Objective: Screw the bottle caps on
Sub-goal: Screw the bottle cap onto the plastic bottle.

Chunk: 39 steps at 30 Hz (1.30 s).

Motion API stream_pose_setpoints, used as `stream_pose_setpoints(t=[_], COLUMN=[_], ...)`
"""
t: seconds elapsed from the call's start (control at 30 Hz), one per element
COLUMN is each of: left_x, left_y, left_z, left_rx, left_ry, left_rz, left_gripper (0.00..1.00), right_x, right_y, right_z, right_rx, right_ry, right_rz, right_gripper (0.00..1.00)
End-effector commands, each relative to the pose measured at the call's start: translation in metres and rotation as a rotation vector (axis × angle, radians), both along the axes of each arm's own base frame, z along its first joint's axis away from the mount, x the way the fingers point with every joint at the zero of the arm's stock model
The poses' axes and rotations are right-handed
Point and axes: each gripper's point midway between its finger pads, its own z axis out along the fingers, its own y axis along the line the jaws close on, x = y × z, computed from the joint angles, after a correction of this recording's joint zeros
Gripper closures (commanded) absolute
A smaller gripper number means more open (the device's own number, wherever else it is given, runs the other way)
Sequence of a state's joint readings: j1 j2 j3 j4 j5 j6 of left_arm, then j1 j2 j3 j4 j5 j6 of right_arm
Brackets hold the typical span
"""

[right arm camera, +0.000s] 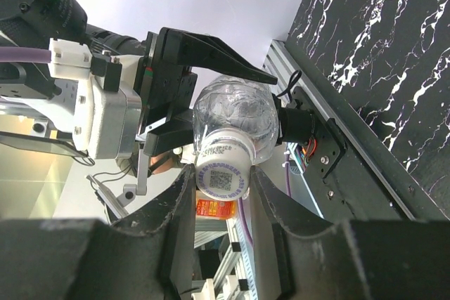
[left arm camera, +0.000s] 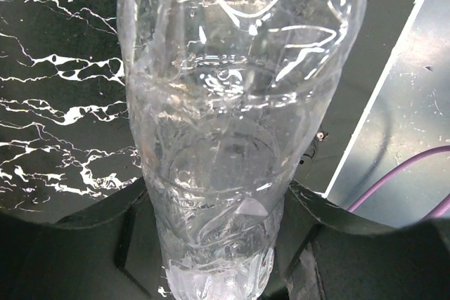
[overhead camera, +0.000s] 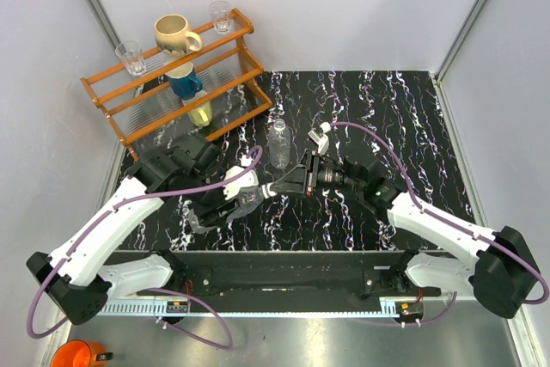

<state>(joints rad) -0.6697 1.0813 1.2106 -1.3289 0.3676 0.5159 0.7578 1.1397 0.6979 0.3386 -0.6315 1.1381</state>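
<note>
My left gripper (overhead camera: pixel 236 204) (left arm camera: pixel 218 244) is shut on a clear ribbed bottle (overhead camera: pixel 247 201) (left arm camera: pixel 225 103), held tilted above the table's near edge with its neck pointing right. A white bottle cap (right arm camera: pixel 223 171) with a printed code sits on that bottle's neck (right arm camera: pixel 235 114). My right gripper (overhead camera: pixel 271 188) (right arm camera: pixel 223 180) is shut on the cap, one finger touching each side. The left gripper's black fingers (right arm camera: pixel 211 54) clasp the bottle body behind the cap. A second clear bottle (overhead camera: pixel 278 145) stands upright on the black marbled table (overhead camera: pixel 387 109), just beyond both grippers. I cannot tell if its neck is capped.
A wooden rack (overhead camera: pixel 245 62) stands at the back left with two clear glasses (overhead camera: pixel 131 58) (overhead camera: pixel 221 16), a cream mug (overhead camera: pixel 176 34) and a blue cup (overhead camera: pixel 185 83). Grey walls close in the table's sides. An orange cup (overhead camera: pixel 77 354) sits below the table at the bottom left.
</note>
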Motion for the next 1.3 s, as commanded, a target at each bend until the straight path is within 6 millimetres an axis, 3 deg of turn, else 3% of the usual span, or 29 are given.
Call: stream_pose_setpoints(t=[0.0,0.2,0.27,0.83,0.93,0.97,1.0,1.27], left_x=[0.030,0.027,0.027,0.019,0.017,0.016,0.016,0.014], left_y=[-0.059,-0.059,-0.059,-0.061,-0.061,-0.061,-0.061,-0.060], left_z=[0.057,0.060,0.061,0.067,0.068,0.068,0.068,0.061], left_rx=[-0.323,-0.337,-0.341,-0.376,-0.384,-0.384,-0.387,-0.382], left_ry=[-0.160,-0.156,-0.155,-0.123,-0.112,-0.109,-0.107,-0.088], left_rz=[-0.054,-0.060,-0.063,-0.087,-0.092,-0.094,-0.095,-0.090], left_gripper=[1.00,1.00,1.00,1.00,1.00,1.00,1.00,1.00], right_x=[-0.035,-0.035,-0.035,-0.035,-0.035,-0.035,-0.036,-0.039], right_y=[0.007,0.007,0.007,0.002,0.000,-0.001,-0.002,-0.017], right_z=[0.009,0.005,0.006,0.004,0.004,0.009,0.007,0.034], right_rx=[-0.001,-0.044,-0.063,-0.121,-0.144,-0.144,-0.158,-0.189], right_ry=[-0.032,-0.048,-0.059,-0.093,-0.098,-0.124,-0.120,-0.266], right_rz=[0.149,0.160,0.166,0.156,0.159,0.159,0.165,0.151], right_gripper=[0.69,0.66,0.58,0.53,0.37,0.06,0.00,0.00])
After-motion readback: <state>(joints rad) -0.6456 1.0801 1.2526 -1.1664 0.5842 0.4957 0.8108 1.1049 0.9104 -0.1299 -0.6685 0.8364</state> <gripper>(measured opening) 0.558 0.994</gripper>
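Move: Between the right fingertips, already gripped, is the bottle cap on the bottle's mouth, hardly 1 cm left of the right hand point and level with it. The bottle's body runs from there about 11 cm left, 4 cm back and some 3 cm lower; the other bottle is roughly 15 cm ahead, straight out, and 12 cm below. From the left hand, which holds the bottle, the cap is about 9 cm right, 3 cm ahead and 3 cm higher. Letting go of the bottle cap, the right hand opens its fingers to full width while easing back about 3 cm and turning its wrist some 15 degrees. The left hand keeps its grip on the bottle, holds nearly still at first, then carries it about 5 cm right and 4 cm up, rolling so that the capped end tips up towards the right gripper. ##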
